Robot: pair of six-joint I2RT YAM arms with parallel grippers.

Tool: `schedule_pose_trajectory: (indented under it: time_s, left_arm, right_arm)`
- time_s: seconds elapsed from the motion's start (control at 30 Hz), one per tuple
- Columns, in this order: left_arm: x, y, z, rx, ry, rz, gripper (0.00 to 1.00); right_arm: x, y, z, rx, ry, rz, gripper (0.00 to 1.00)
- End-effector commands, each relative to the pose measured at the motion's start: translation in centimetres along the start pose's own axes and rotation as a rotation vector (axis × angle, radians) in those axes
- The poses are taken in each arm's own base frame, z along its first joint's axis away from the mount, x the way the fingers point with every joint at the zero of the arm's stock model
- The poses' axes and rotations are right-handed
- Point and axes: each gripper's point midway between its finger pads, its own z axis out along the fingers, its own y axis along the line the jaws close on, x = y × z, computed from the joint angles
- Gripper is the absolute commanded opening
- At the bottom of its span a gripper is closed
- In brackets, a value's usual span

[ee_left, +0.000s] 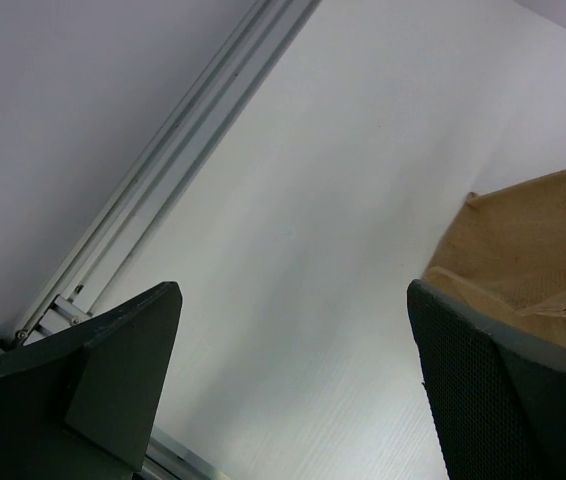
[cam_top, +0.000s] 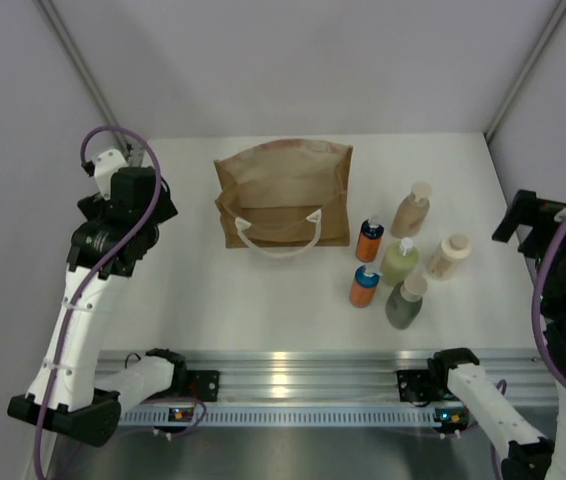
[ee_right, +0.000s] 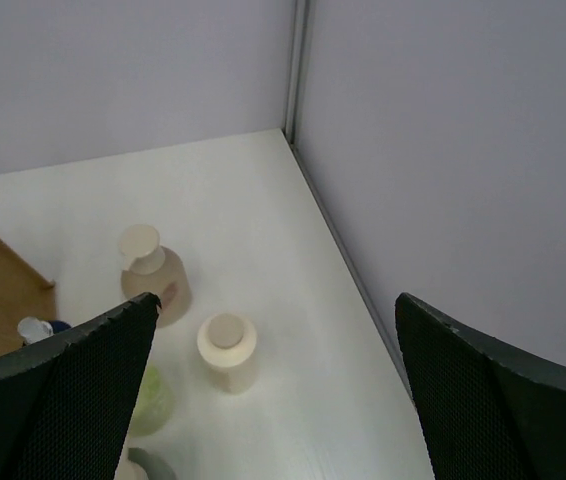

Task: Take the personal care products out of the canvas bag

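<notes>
The tan canvas bag stands at the back middle of the table, its white rope handle drooping toward me. To its right stand the personal care products: two orange bottles, a yellow-green one, a tan one, a cream one and a dark grey-green one. My left gripper hangs open and empty left of the bag. My right gripper is open and empty above the table's right side, to the right of the cream bottle and tan bottle.
Grey walls enclose the table on the left, back and right, with a metal corner post at the back right. An aluminium rail carrying both arm bases runs along the near edge. The left arm rises at the table's left side.
</notes>
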Motion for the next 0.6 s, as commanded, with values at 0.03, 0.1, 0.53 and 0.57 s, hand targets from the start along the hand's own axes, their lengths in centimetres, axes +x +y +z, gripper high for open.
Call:
schedule_pose_trajectory:
  time_s: [0.03,0.1,0.53,0.57]
  left_arm:
    - [0.7,1.9,-0.1,-0.062,-0.018,0.000,0.99]
    - [0.6,1.8,-0.3,-0.050,-0.020,-0.011,0.98]
    - [-1.3,0.5,0.0,-0.040,-0.046,0.008,0.99]
    - [-1.2,0.4,0.0,-0.037,-0.045,0.011,0.99]
  right_arm:
    - [3.8,-0.1,-1.8,-0.052,0.104,-0.079,0.99]
    - [5.3,0.4,-1.4,-0.050,0.139,-0.036,1.00]
    - [5.8,1.8,-1.1,-0.080,0.127,0.089,0.99]
    - [5.9,1.9,-0.9,-0.080,0.130,0.091,0.99]
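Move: The empty canvas bag stands about 25 cm ahead of the right hand, some 41 cm to its left and 36 cm below; from the left hand it is roughly 17 cm ahead, 27 cm to the right and 25 cm down. All six products already stand on the table: the cream bottle lies about 11 cm ahead of the right hand and 1 cm right, the yellow-green bottle about 8 cm ahead and 11 cm left, both some 37 cm below. Bag and bottles are left alone, well below both empty, wide-open grippers. High to the right of the bottles, the right hand first draws back about 3 cm, then sinks some 6 cm while easing forward about 2 cm and slightly left, its fingers tipping down 5 to 10 degrees. The left hand all but stays in place left of the bag, dipping back about 1 cm and returning. ##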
